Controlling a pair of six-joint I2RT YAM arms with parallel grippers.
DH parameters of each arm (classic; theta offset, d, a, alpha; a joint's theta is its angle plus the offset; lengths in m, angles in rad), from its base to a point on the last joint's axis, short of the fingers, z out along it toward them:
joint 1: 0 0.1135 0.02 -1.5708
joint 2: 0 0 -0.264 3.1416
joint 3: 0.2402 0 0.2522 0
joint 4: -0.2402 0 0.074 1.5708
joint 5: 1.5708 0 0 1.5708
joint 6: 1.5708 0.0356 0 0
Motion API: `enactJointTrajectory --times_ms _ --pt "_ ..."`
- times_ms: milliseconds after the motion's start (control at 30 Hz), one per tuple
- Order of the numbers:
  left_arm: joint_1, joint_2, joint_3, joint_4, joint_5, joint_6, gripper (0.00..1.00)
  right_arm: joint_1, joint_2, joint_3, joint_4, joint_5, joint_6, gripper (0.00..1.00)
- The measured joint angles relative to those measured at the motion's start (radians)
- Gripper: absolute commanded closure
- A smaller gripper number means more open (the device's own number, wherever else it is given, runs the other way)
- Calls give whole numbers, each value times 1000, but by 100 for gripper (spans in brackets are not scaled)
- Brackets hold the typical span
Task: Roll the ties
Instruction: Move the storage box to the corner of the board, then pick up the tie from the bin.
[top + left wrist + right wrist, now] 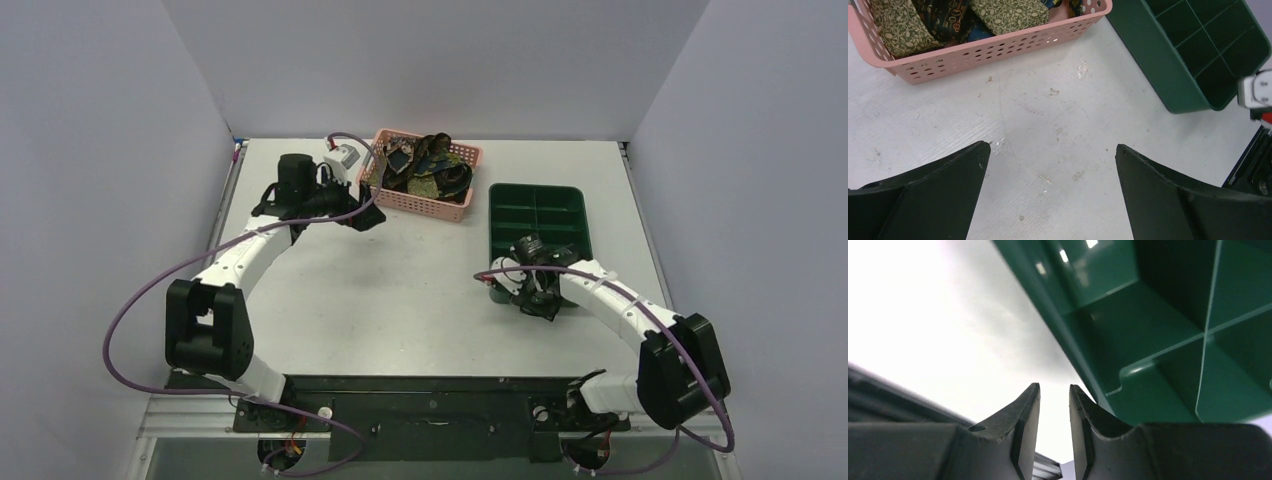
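Observation:
The ties [425,165] lie in a tangled heap inside the pink mesh basket [430,208] at the back of the table. In the left wrist view, olive and gold patterned ties [898,25] fill the basket [998,45]. My left gripper [365,215] [1052,147] hovers wide open over bare table just in front of the basket, holding nothing. My right gripper [503,288] [1054,386] sits by the near left corner of the green tray [560,215]. Its jaws stand a narrow gap apart with nothing between them.
The dark green compartment tray [1148,330] [1168,60] stands at the back right, close beside my right fingers. Grey walls enclose the white table [400,290] on three sides. Purple cables loop off both arms.

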State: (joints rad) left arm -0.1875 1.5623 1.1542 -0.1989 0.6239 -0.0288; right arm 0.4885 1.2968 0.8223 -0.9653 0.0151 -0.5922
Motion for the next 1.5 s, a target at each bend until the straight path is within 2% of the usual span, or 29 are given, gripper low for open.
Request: enactJointTrajectory --times_ms 167,333,367,567,700,900,1000,1133,1233,1333,1500 --pt "1 -14 0 -2 -3 11 3 -172 131 98 118 58 -80 75" --pt "1 -3 4 -8 -11 14 3 -302 339 406 165 58 -104 72" --pt "1 0 5 -8 -13 17 3 -316 366 467 180 48 -101 69" --pt "6 28 25 -16 -39 37 3 -318 392 716 184 -109 -6 60" --pt "5 114 121 -19 -110 24 3 -298 410 834 193 -206 117 56" --pt "-34 336 383 -8 -295 8 0 -285 417 864 192 -266 249 54" --pt "-52 439 509 -6 -332 -27 8 -285 414 860 191 -267 284 54" --pt "-68 560 636 20 -339 -112 13 -285 394 819 187 -257 317 51" --pt "-70 631 688 32 -335 -187 17 -285 366 787 178 -246 339 50" --pt "-69 700 742 37 -317 -248 27 -285 322 764 175 -239 351 50" --pt "-73 777 793 70 -260 -286 32 -287 275 753 172 -228 354 50"
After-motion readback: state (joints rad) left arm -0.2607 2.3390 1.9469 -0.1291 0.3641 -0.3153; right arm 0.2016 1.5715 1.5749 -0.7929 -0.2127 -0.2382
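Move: My right fingertips are already at the storage box's near wall. The box's middle is about 17 cm straight ahead and a couple of centimetres lower; the pink basket of ties stands some 37 cm ahead and 28 cm to the left. From my left hand, that basket lies about 16 cm ahead, 10 cm to the right and 13 cm below, while the storage box is roughly 38 cm to the right, 4 cm back and 14 cm below. My right hand keeps pushing the storage box's near wall forward towards the board's far edge, then rises off it about 17 cm while still easing forward, opening a little and tilting its fingers forward and left, and finally backs off slightly. After a short wait, my left hand reaches some 20 cm forward and slightly right over the basket, then sinks about 5 cm, fingers partly closing above the ties. ##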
